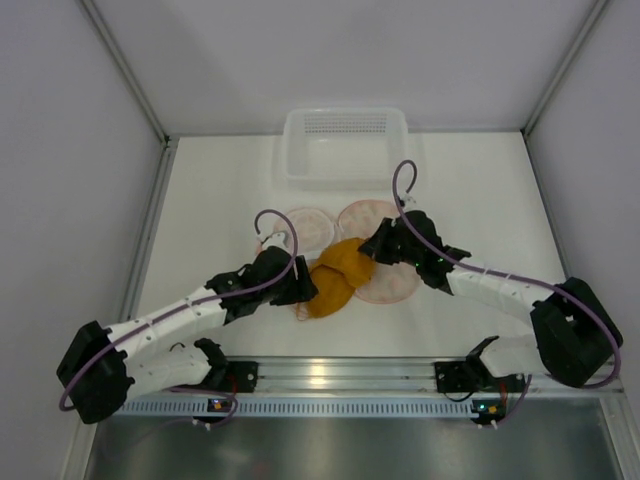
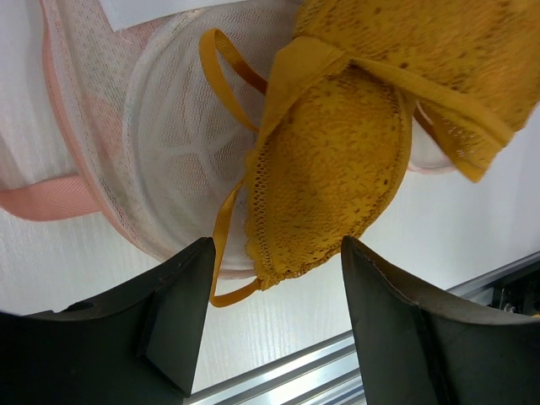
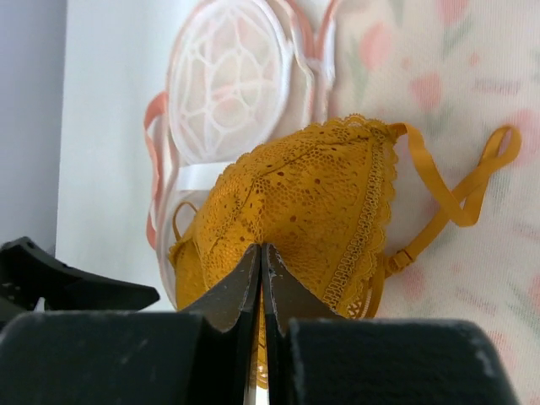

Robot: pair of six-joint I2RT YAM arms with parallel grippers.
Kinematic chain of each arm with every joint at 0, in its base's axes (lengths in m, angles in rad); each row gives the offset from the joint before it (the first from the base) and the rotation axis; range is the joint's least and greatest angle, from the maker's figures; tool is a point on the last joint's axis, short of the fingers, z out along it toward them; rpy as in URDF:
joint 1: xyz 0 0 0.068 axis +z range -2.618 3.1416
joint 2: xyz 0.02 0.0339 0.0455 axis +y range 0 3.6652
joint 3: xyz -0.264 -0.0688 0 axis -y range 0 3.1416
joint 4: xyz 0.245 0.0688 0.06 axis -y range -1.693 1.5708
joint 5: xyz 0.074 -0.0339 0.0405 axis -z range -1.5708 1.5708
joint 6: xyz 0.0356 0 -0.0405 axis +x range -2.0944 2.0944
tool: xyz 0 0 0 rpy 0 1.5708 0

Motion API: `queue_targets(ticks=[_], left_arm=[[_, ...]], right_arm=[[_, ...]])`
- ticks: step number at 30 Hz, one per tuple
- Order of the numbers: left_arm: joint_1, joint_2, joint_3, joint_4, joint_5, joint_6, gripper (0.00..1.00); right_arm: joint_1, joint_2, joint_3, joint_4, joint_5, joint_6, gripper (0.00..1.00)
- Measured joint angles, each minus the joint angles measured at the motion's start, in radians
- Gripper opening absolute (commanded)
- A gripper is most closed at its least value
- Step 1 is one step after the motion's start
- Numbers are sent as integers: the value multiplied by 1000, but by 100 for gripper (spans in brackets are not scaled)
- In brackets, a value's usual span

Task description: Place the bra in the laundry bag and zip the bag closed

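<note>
The mustard-orange lace bra (image 1: 338, 275) lies folded on the open laundry bag (image 1: 312, 226), a pale pink pouch with white mesh round panels. In the right wrist view, my right gripper (image 3: 261, 247) is shut on the bra (image 3: 304, 202), pinching lace at the near edge of a cup. The bag's mesh panel (image 3: 228, 84) sits behind it. My left gripper (image 2: 277, 249) is open just short of the other cup (image 2: 329, 160), nothing between its fingers. That cup overlaps a mesh panel of the bag (image 2: 169, 126). From above, the left gripper (image 1: 305, 285) and right gripper (image 1: 375, 245) flank the bra.
A white slotted plastic basket (image 1: 345, 145) stands at the back of the table beyond the bag. The metal rail (image 1: 330, 375) runs along the near edge. White walls enclose the table on both sides.
</note>
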Motion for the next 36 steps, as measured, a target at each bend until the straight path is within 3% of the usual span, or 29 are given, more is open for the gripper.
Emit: queue_targets(ticks=[14, 21, 30, 36], left_arm=[[-43, 113, 50, 66, 18, 85, 67], [-129, 109, 132, 71, -24, 106, 72], [-144, 45, 67, 121, -187, -95, 73], [-144, 146, 24, 257, -228, -203, 71]], right_arm=[[0, -113, 92, -237, 234, -192, 0], [-9, -111, 101, -328, 344, -246, 0], [-28, -111, 102, -340, 359, -272, 0], [-28, -111, 97, -338, 342, -273, 0]])
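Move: The right hand already grips the bra's far cup; the middle of the tulip-print panel it carries the cup over lies about 4 cm to its right, 2 cm ahead and 7 cm below. From it, the near cup lies some 9 cm left and 7 cm back, the white strip 12 cm left and level. From the open left hand, that near cup is about 5 cm right, 1 cm ahead and 4 cm below, the lower net circle 2 cm right and 2 cm ahead. Up and slightly forward at first, then sweeping right about 8 cm while sinking again, the right hand keeps its shut grip on the far cup and draws it over the tulip-print panel, rolling some 25 degrees, right side up. The open left hand follows the near cup about 5 cm right, arching up, easing back left a little, then coming forward and down; its fingers stay wide. ##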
